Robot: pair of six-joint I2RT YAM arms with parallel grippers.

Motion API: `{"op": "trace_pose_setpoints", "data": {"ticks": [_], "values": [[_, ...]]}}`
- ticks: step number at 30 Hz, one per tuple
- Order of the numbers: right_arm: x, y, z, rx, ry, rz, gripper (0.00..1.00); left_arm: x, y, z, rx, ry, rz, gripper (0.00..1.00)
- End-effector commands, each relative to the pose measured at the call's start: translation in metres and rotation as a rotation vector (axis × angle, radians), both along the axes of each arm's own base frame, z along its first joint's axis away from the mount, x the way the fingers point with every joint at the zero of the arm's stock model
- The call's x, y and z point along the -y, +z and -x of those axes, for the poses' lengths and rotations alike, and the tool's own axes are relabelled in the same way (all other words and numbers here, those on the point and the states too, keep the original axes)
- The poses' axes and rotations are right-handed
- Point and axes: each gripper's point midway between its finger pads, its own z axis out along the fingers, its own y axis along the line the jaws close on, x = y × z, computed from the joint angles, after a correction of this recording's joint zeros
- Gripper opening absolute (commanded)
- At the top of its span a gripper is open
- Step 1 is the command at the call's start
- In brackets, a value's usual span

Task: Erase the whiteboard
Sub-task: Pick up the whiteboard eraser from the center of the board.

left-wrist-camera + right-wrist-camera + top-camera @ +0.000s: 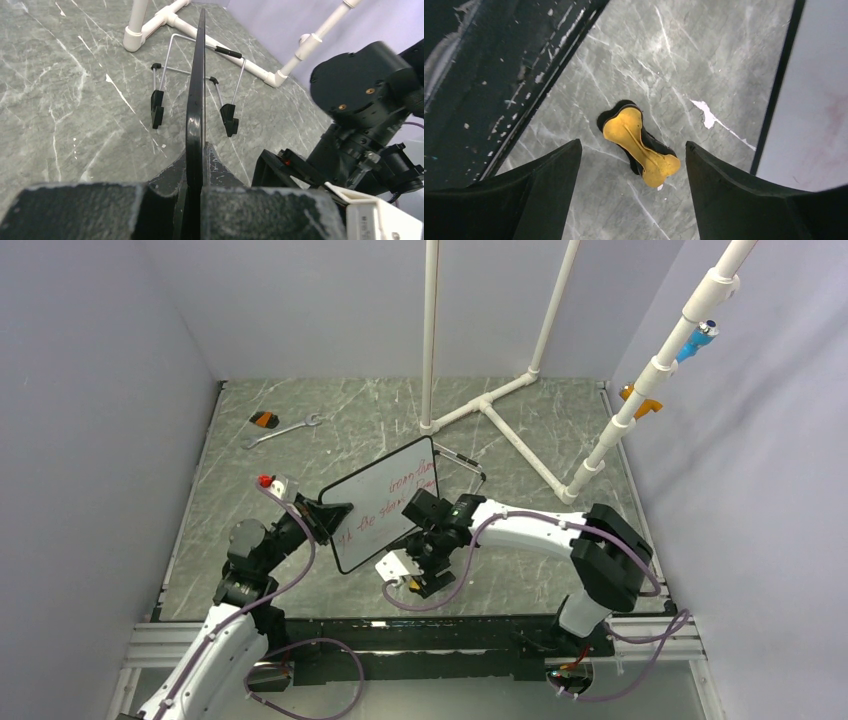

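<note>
The whiteboard (385, 505) is held tilted above the table, with red handwriting across its face. My left gripper (330, 515) is shut on its left edge. In the left wrist view the black frame (196, 90) runs edge-on between the closed fingers (220, 165), with my left gripper (197, 155) clamped around it. My right gripper (415, 580) hangs low just right of the board's near corner. Its jaws stand open (632, 145) over a yellow bone-shaped eraser with a black underside (639, 145) lying flat on the table, touching neither finger. The whiteboard's pale face (814, 100) shows at the right.
The board's wire stand (230, 117) sits on the table behind it. A white pipe frame (500, 410) stands at the back. A wrench (283, 430) and a small orange-black item (264, 420) lie at the far left. A dark rail (484, 75) lies left of the eraser.
</note>
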Motion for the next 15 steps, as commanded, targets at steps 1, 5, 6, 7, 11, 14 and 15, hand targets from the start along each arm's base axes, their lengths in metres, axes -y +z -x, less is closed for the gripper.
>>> {"op": "trace_pose_setpoints", "data": {"ticks": [1,5,6,7,11,14,15], "values": [[-0.005,-0.016,-0.013,0.072,0.051,0.002,0.75,-0.001,0.039,0.001,0.16,0.005,0.022,0.0],[-0.002,-0.033,-0.013,0.07,0.092,0.053,0.64,-0.001,0.035,0.0,0.151,0.003,0.016,0.0],[-0.001,-0.037,-0.014,0.073,0.096,0.067,0.61,-0.001,0.035,0.0,0.149,0.002,0.015,0.0],[0.001,-0.04,-0.014,0.077,0.103,0.078,0.59,-0.001,0.035,0.0,0.148,0.001,0.014,0.0],[0.008,-0.051,-0.014,0.097,0.118,0.111,0.54,0.0,0.033,0.0,0.144,-0.002,0.013,0.0],[0.011,-0.055,-0.015,0.091,0.109,0.131,0.46,0.002,0.033,0.0,0.14,-0.014,0.012,0.0],[0.011,-0.055,-0.014,0.085,0.105,0.131,0.44,0.002,0.034,0.0,0.141,-0.018,0.012,0.0]]}}
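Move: The whiteboard eraser lies on the table about 5 cm below the right hand, 1 cm farther out and 1 cm to its right. The whiteboard's middle is some 14 cm ahead of this hand, 6 cm left and roughly 12 cm above. A white chip mark lies about 4 cm ahead and 5 cm left, and the empty wire stand 22 cm ahead and 9 cm right, both at table level. From the left hand the eraser lies about 9 cm back, 15 cm right and 19 cm below. Around the eraser's narrow waist the right fingers close from wide open to about half, one on each side, seeming to touch it by the end. The hand gets there by sinking about 5 cm almost straight down, easing forward slightly and tilting a few degrees. The left hand stays put and keeps its grip on the whiteboard's edge, held up off the table. ##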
